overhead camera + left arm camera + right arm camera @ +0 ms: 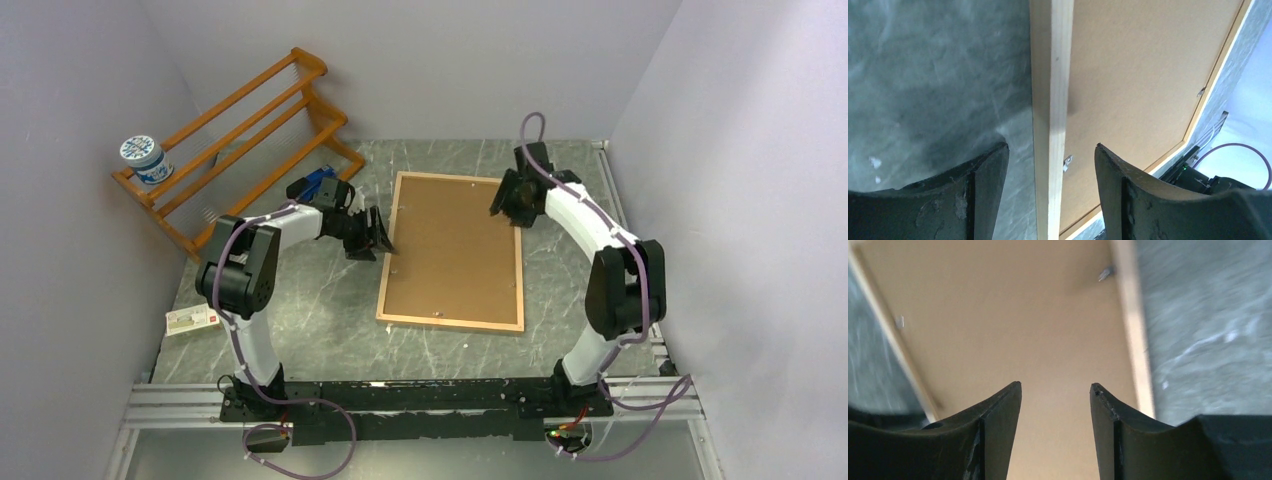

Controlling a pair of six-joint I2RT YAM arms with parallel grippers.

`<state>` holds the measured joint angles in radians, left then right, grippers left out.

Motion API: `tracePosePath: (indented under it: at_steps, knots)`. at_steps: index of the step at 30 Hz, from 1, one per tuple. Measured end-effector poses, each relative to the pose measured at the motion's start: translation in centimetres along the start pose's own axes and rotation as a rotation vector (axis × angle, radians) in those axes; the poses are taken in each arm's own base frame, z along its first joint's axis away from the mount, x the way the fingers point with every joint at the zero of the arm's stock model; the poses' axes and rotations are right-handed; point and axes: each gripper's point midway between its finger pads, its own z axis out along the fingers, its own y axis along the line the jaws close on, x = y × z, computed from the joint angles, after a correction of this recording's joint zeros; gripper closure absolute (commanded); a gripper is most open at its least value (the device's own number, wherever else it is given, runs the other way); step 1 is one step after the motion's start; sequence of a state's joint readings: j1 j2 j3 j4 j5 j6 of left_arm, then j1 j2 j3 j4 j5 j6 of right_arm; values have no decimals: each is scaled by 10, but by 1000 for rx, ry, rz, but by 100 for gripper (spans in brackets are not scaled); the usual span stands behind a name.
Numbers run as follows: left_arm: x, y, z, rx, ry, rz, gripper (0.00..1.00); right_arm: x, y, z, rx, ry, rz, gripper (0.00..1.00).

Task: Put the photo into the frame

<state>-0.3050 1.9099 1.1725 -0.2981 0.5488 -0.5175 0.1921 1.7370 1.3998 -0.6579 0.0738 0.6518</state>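
Note:
The frame [450,322], with its thin light-wood border, lies flat on the table with a brown backing board [455,245] filling it. The photo is hidden. My left gripper [383,240] is at the frame's left edge. In the left wrist view it [1052,150] is open and straddles the wooden border [1050,75], with a gap on each side. My right gripper [503,205] hovers near the frame's far right corner. In the right wrist view it [1055,386] is open above the backing board [998,315], with nothing between its fingers and the frame's border [1130,315] to its right.
An orange-brown slatted rack [240,130] stands at the back left with a blue-and-white tin [143,158] on it. A small flat packet [192,319] lies on the table near the left arm. Small metal tabs [1068,160] stick out inside the frame's border.

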Motion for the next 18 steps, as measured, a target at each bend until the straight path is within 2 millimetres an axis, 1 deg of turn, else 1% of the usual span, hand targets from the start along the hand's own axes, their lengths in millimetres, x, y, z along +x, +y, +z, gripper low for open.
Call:
tracePosePath:
  at_steps: [1, 5, 6, 7, 8, 10, 12, 15, 18]
  knots:
    - [4, 1, -2, -6, 0, -3, 33, 15, 6, -4, -38, 28, -42, 44]
    - [19, 7, -9, -22, 9, -24, 34, 95, 32, -12, -178, 169, -283, 39]
    - [23, 8, -10, -23, 13, -33, 34, 117, 40, -15, -217, 211, -359, 37]
    - [26, 8, -11, -25, 14, -37, 34, 133, 43, -17, -247, 243, -415, 34]
    - [28, 9, -12, -27, 14, -39, 34, 158, 53, -23, -294, 284, -503, 31]
    - [31, 10, -14, -31, 15, -44, 34, 193, 65, -35, -366, 335, -641, 22]
    - [32, 11, -14, -34, 14, -48, 34, 214, 75, -47, -424, 352, -754, 18]
    - [32, 11, -15, -43, 11, -62, 35, 235, 83, -62, -485, 356, -885, 17]
    - [30, 15, -16, -57, 4, -80, 36, 252, 86, -71, -506, 374, -993, 18]
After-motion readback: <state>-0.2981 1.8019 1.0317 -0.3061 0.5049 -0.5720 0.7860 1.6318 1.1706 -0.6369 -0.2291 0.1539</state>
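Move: The clip on the frame's near edge lies about 20 cm back and 16 cm left of the right hand, some 10 cm below; the right-edge clip sits 14 cm back and 4 cm right of this hand. For the left hand, the nearer left-edge clip is about 4 cm back, 2 cm right and 2 cm down, the near-left corner some 17 cm straight back, and the near-edge clip 15 cm back, 13 cm right. Sweep the right gripper fast back and left across the backing board, some 27 cm, sinking a little, to hover open over the near-edge clip; swing the wrist about 65 degrees counter-clockwise on the way and spread the fingers wider. Slip the left gripper about 3 cm back along the frame's left edge, drifting slightly left, fingers still open. ##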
